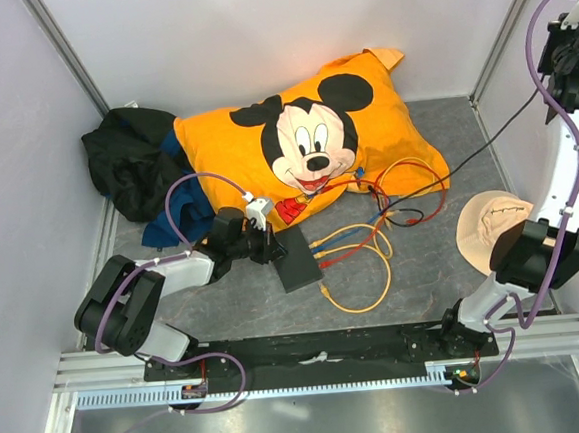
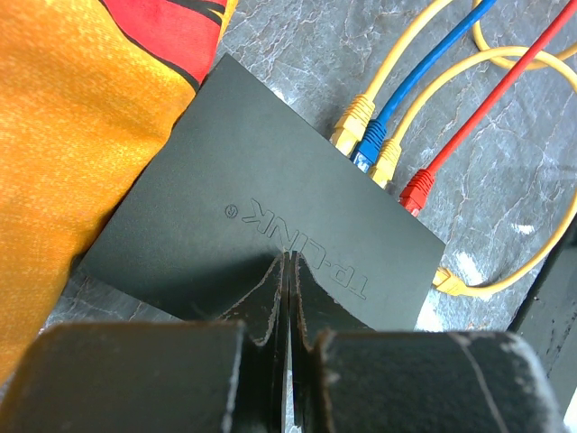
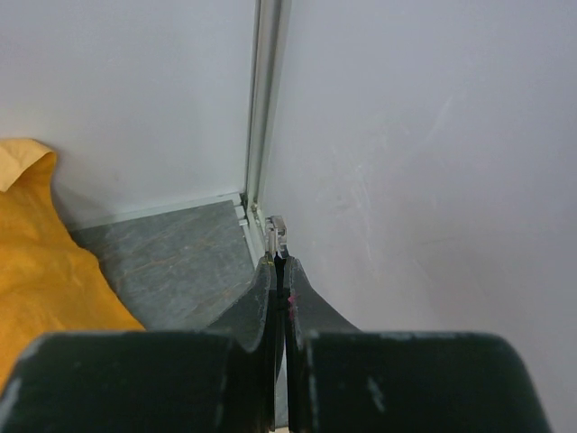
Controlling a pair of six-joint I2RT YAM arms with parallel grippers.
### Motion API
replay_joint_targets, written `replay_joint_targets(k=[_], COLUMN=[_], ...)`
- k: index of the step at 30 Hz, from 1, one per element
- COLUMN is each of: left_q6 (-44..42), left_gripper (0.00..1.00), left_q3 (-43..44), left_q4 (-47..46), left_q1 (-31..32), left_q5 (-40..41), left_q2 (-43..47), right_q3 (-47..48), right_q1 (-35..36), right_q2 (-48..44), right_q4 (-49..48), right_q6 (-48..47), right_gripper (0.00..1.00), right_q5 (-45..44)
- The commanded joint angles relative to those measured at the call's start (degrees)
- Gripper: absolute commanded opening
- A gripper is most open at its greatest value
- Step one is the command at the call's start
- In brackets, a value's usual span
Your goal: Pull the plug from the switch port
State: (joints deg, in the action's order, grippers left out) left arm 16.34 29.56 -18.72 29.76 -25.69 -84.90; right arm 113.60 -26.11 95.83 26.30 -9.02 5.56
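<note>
The switch (image 1: 298, 258) is a flat black box lying beside the orange pillow; in the left wrist view the switch (image 2: 252, 207) fills the middle. Two yellow plugs, a blue plug (image 2: 365, 153) and a red plug (image 2: 416, 189) sit in its port row. My left gripper (image 2: 288, 262) is shut, its tips down on the switch's top; from above the left gripper (image 1: 270, 244) is at the switch's left end. My right gripper (image 3: 278, 262) is shut on a small clear plug (image 3: 278, 233), raised by the right wall. A black cable (image 1: 485, 146) runs from it down to the cable heap.
A Mickey Mouse pillow (image 1: 314, 139) lies behind the switch, with black cloth (image 1: 130, 159) and blue cloth (image 1: 184, 220) to its left. Loose yellow, red and blue cable loops (image 1: 358, 261) spread right of the switch. A beige cap (image 1: 491, 226) lies near the right arm. Walls stand close on three sides.
</note>
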Motion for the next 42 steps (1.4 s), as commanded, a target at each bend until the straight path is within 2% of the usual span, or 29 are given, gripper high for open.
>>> replay_joint_targets(k=[1, 9, 16, 18, 20, 21, 22, 24, 25, 26, 29, 31, 32, 34, 35, 38, 42], left_q6=[-3.59, -3.59, -3.68, -3.68, -3.59, -3.59, -3.59, -3.51, -3.51, -3.42, -3.77, -4.12, -4.56, -5.0, -5.44, -6.75, -7.64], left_gripper=[0.02, 0.02, 0.02, 0.02, 0.02, 0.02, 0.02, 0.02, 0.02, 0.02, 0.02, 0.02, 0.02, 0.02, 0.02, 0.02, 0.02], left_q3=[-2.23, -2.32, -2.58, -2.49, -2.49, -2.49, -2.49, -2.23, -2.14, -2.05, -1.09, -0.65, -0.04, 0.41, 0.84, 1.9, 1.91], left_q4=[5.36, 5.19, 5.1, 5.01, 5.01, 5.01, 5.01, 5.18, 5.19, 5.27, 6.06, 6.94, 7.38, 8.61, 8.7, 8.96, 8.88], left_q1=[0.3, 0.3, 0.3, 0.3, 0.3, 0.3, 0.3, 0.3, 0.3, 0.3, 0.3, 0.3, 0.3, 0.3, 0.39, 1.35, 1.53], left_q5=[1.87, 1.79, 1.79, 1.79, 1.79, 1.79, 1.87, 1.87, 1.87, 1.79, 1.44, 0.74, 0.47, 0.38, 0.21, 0.55, 0.02], left_q2=[-0.53, -0.35, -0.09, -0.17, -0.26, -0.35, -0.44, -0.79, -0.96, -1.05, -2.02, -2.72, -2.9, -3.16, -3.25, -4.57, -3.43], right_q3=[0.84, -10.22, -12.18, -12.09, -12.09, -12.0, -12.09, -12.09, -12.0, -12.17, -12.61, -17.26, -19.8, -21.31, -21.4, -22.36, -24.65], right_q1=[0.09, 4.4, 4.57, 4.92, 5.71, 5.98, 6.59, 7.12, 7.56, 7.91, 9.84, 10.81, 11.34, 12.57, 13.44, 20.99, 24.35], right_q2=[0.41, 6.63, 15.69, 17.71, 18.77, 19.3, 19.22, 17.47, 16.33, 13.88, 9.49, 7.01, 4.56, 1.92, -0.27, -2.48, -3.81], right_q4=[-6.35, 3.48, 4.46, 5.33, 6.21, 6.56, 6.74, 8.32, 9.11, 11.46, 21.55, 26.75, 32.09, 36.78, 42.8, 53.28, 57.27], right_q6=[-2.68, -0.75, 0.93, -0.29, -1.0, -1.26, -1.27, -1.44, -2.84, -4.07, -12.67, -20.37, -22.95, -26.39, -32.23, -42.1, -43.37], right_gripper=[0.0, 0.0, 0.01, 0.05, 0.24, 0.37, 0.61, 0.81, 0.93, 0.97, 0.98, 0.98, 0.98, 0.98, 0.98, 0.98, 0.98], right_q5=[3.18, 12.27, 13.77, 14.21, 13.95, 13.78, 14.12, 16.48, 22.59, 25.7, 34.5, 38.79, 39.17, 40.57, 41.45, 35.08, 30.92])
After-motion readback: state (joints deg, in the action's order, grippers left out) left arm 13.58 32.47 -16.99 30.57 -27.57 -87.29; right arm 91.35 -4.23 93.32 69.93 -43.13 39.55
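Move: From the right hand, high at the far right with the black plug still pinched, the bare table by the orange cloth's right end is some 43 cm below, about 10 cm left and 3 cm ahead. The cable tangle lies 33 cm left and 13 cm back; the sun hat 23 cm back and 2 cm left, both about 41 cm down. From the left hand that bare table is 24 cm ahead, 49 cm right, 4 cm below. Dropping about 30 cm, with a little forward and left, the right hand takes the black plug down towards the bare table, opens wide near the bottom and lets go of it. Empty, it then rises some 8 cm while sweeping left and back over the table to the cable tangle, fingers swinging counter-clockwise to point down and left. ##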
